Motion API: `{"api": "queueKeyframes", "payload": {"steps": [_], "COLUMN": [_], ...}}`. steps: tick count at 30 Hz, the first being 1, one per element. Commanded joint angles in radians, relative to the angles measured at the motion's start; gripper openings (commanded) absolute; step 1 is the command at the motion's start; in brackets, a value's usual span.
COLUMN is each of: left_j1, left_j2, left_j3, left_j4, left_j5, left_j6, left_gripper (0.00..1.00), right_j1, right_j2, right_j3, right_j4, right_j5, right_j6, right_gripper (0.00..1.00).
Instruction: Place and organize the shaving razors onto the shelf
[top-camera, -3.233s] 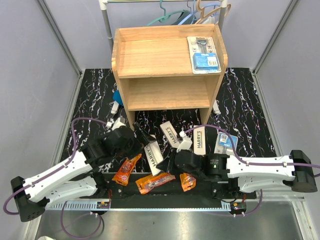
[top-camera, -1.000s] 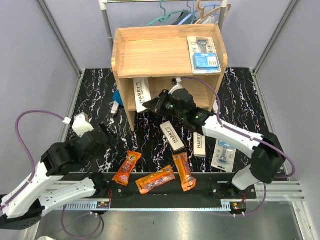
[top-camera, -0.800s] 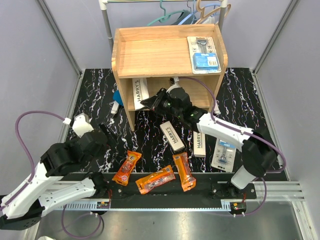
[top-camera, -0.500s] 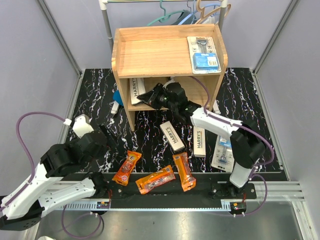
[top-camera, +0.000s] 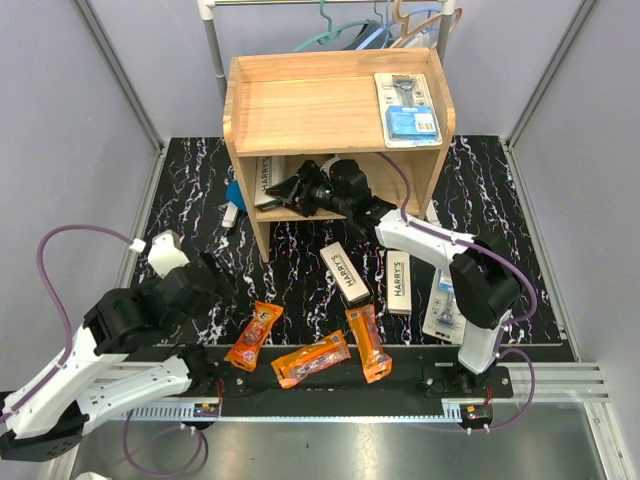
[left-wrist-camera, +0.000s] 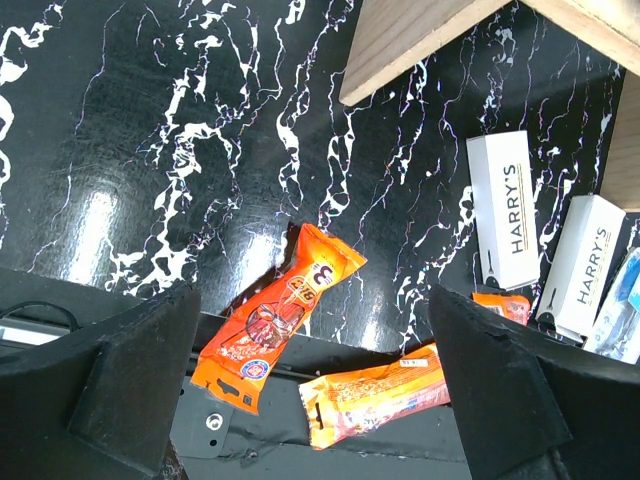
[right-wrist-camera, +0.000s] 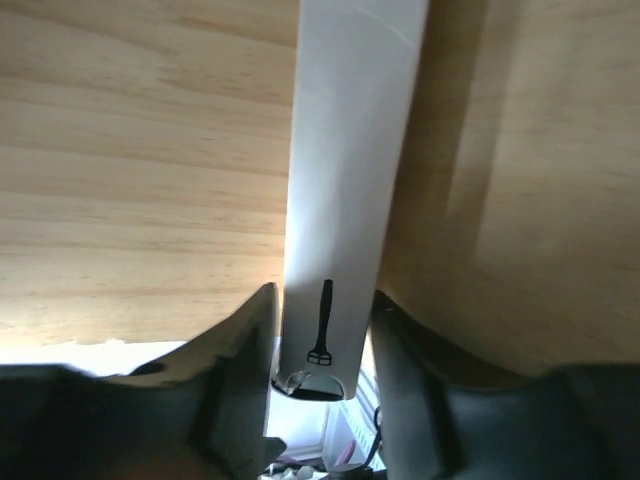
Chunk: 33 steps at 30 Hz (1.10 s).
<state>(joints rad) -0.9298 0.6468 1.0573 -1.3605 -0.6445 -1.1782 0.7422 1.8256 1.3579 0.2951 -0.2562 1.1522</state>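
The wooden shelf (top-camera: 300, 105) stands at the back, with one blue-card blister pack (top-camera: 407, 108) on its top tier. My right gripper (top-camera: 290, 192) reaches into the lower tier, where a white HARRY'S box (top-camera: 268, 180) rests at the left. In the right wrist view this box (right-wrist-camera: 345, 200) lies between my parted fingers (right-wrist-camera: 325, 340), narrow gaps on both sides. Two more HARRY'S boxes (top-camera: 345, 273) (top-camera: 399, 281) lie on the table, and three orange packets (top-camera: 254, 337) (top-camera: 311, 360) (top-camera: 366, 343) near the front. My left gripper (left-wrist-camera: 315, 400) hovers wide open above the orange packets (left-wrist-camera: 280, 315).
A second blister pack (top-camera: 447, 305) lies at the right, partly under the right arm. A metal rail with hangers (top-camera: 380, 25) stands behind the shelf. A blue and a white object (top-camera: 232, 200) sit by the shelf's left side. Grey walls enclose the table.
My right arm pushed the HARRY'S box leftward and deeper into the lower tier, and its jaws have widened off the box. The left arm moved up and to the left.
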Motion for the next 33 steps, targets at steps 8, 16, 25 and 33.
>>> {"api": "queueKeyframes", "payload": {"steps": [8,16,25,33], "left_j1": [0.002,0.002,0.0,0.002], "left_j2": [-0.016,-0.012,0.004,0.07], "left_j3": [-0.014,-0.02,-0.025,0.0], "left_j4": [0.011,0.024,0.072,0.109], "left_j5": [0.014,0.02,0.035,0.054], "left_j6": [-0.003,0.002,0.031,0.077], "left_gripper": [0.99,0.99,0.99,0.99], "right_j1": [-0.003,-0.003,0.0,0.029], "right_j2": [-0.064,-0.146,-0.19,-0.149], "right_j3": [0.043,-0.012,-0.016,0.102], "right_j4": [-0.157,-0.264,-0.356,-0.5], "right_j5": [0.011,0.087,0.11,0.136], "right_j6": [-0.046,-0.06,-0.098,-0.175], "right_gripper": [0.73,0.83,0.84,0.83]}}
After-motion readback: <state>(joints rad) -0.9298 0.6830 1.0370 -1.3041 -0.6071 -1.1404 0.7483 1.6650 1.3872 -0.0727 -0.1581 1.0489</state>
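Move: The HARRY'S box on the lower shelf reaches into the right hand's half-open fingers with its near end; its middle is about 6 cm ahead of that hand, 1 cm to its left and some 1 cm lower. The shelf's left side panel stands about 6 cm left and 6 cm ahead. On the table, some 17 cm below, another box lies about 10 cm back and 12 cm right. From the left hand the shelved box is roughly 27 cm ahead, 10 cm right and 2 cm higher. The right hand's fingers, already loosening above and below the near end of the HARRY'S box, spread on from half open to nearly wide as the hand lifts about 1 cm. It then draws some 4 cm to its right and 2 cm back towards the shelf's open front, away from the left side panel, rolling about 10 degrees so its left side dips, with the lower finger still against the box's near end. ##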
